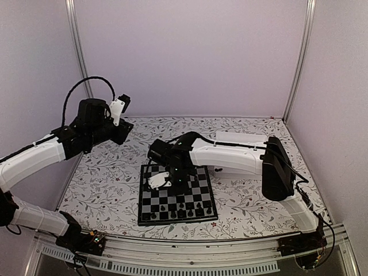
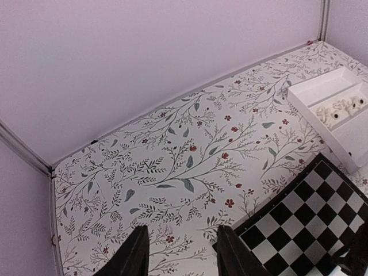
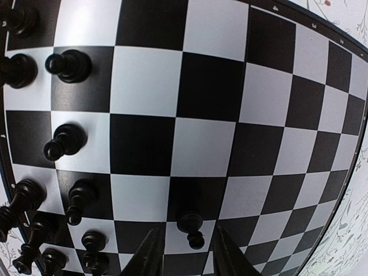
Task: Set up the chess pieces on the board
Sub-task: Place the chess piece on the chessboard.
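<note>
The board (image 1: 150, 202) lies in front of the arm bases, with black chess pieces (image 1: 178, 207) along its near rows. My right gripper (image 1: 171, 179) hangs low over the board's middle. In the right wrist view its jaws (image 3: 187, 253) are open, and a black pawn (image 3: 191, 225) stands upright on the board (image 3: 213, 86) between the fingers (image 3: 150, 256), with a gap on each side. Several other black pieces (image 3: 63, 142) stand at that view's left edge. My left gripper (image 1: 125, 131) is raised over the table's left side, open (image 2: 181, 253) and holding nothing, beside the board's corner (image 2: 299, 224).
A white shallow tray (image 2: 317, 87) with white pieces (image 2: 342, 106) in it lies beyond the board, partly behind the right arm (image 1: 241, 152) in the top view. The flowered tablecloth (image 2: 172, 155) runs to the back and side walls.
</note>
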`<state>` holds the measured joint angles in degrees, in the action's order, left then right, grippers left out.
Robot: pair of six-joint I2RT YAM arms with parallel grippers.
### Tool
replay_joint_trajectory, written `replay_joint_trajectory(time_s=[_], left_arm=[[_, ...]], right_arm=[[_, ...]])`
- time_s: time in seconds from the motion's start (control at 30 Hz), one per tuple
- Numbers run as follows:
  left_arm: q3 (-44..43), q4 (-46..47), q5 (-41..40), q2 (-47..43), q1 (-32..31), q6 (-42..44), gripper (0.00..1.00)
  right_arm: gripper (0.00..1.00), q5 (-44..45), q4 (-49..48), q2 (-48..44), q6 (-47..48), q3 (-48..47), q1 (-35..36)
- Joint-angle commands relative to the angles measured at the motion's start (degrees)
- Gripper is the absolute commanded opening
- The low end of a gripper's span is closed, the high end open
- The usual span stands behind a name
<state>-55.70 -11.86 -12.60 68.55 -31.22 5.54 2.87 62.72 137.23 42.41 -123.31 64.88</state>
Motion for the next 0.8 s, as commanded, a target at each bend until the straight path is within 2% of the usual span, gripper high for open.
replay_joint_trajectory(time_s=[0.0, 0.2, 0.37, 0.47, 0.6, 0.77], left_arm=[[-0.02, 0.27, 1.10, 1.32, 0.46, -0.66, 0.43], [-0.93, -2.06, 6.96, 3.08, 0.00, -3.43, 0.43], [0.05, -5.92, 16.24, 3.27, -3.55, -4.41, 0.40], [1.63, -6.60, 18.33, 3.74, -7.65, -5.10, 0.41], [2.55, -7.21, 17.62, 5.82, -12.35, -6.38, 0.42], [1.26, -7.92, 18.53, 12.08, -15.69, -7.23, 0.42]], right_arm=[[0.35, -0.33, -1.56, -0.64, -0.75, -0.02, 0.01], [0.41, -3.33, -1.20, -9.61, -0.43, 6.26, -2.62], [0.50, -5.15, -8.82, -25.30, 0.35, 22.73, -8.16], [0.52, -6.67, -13.28, -33.17, -1.00, 30.06, -14.17], [0.52, -13.00, -19.06, -42.42, -3.96, 39.00, -24.32], [0.54, -20.81, -26.25, -52.87, -5.84, 50.10, -36.88]])
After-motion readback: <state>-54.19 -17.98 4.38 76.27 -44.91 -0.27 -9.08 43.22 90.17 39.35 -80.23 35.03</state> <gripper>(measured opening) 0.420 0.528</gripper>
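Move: The just-placed black pawn stands between the right hand's parted fingertips; the nearest pawn of the front row is about 6 cm back and 2 cm right. The open tray's middle lies some 17 cm ahead and 27 cm right of the right hand, with a black piece in its near-left corner about 11 cm ahead and 16 cm right. From the left hand the placed pawn is roughly 13 cm back, 19 cm right and 22 cm below. Right opens wider, rising off the pawn about 20 cm rightward towards the tray; left swings right, back, down. ##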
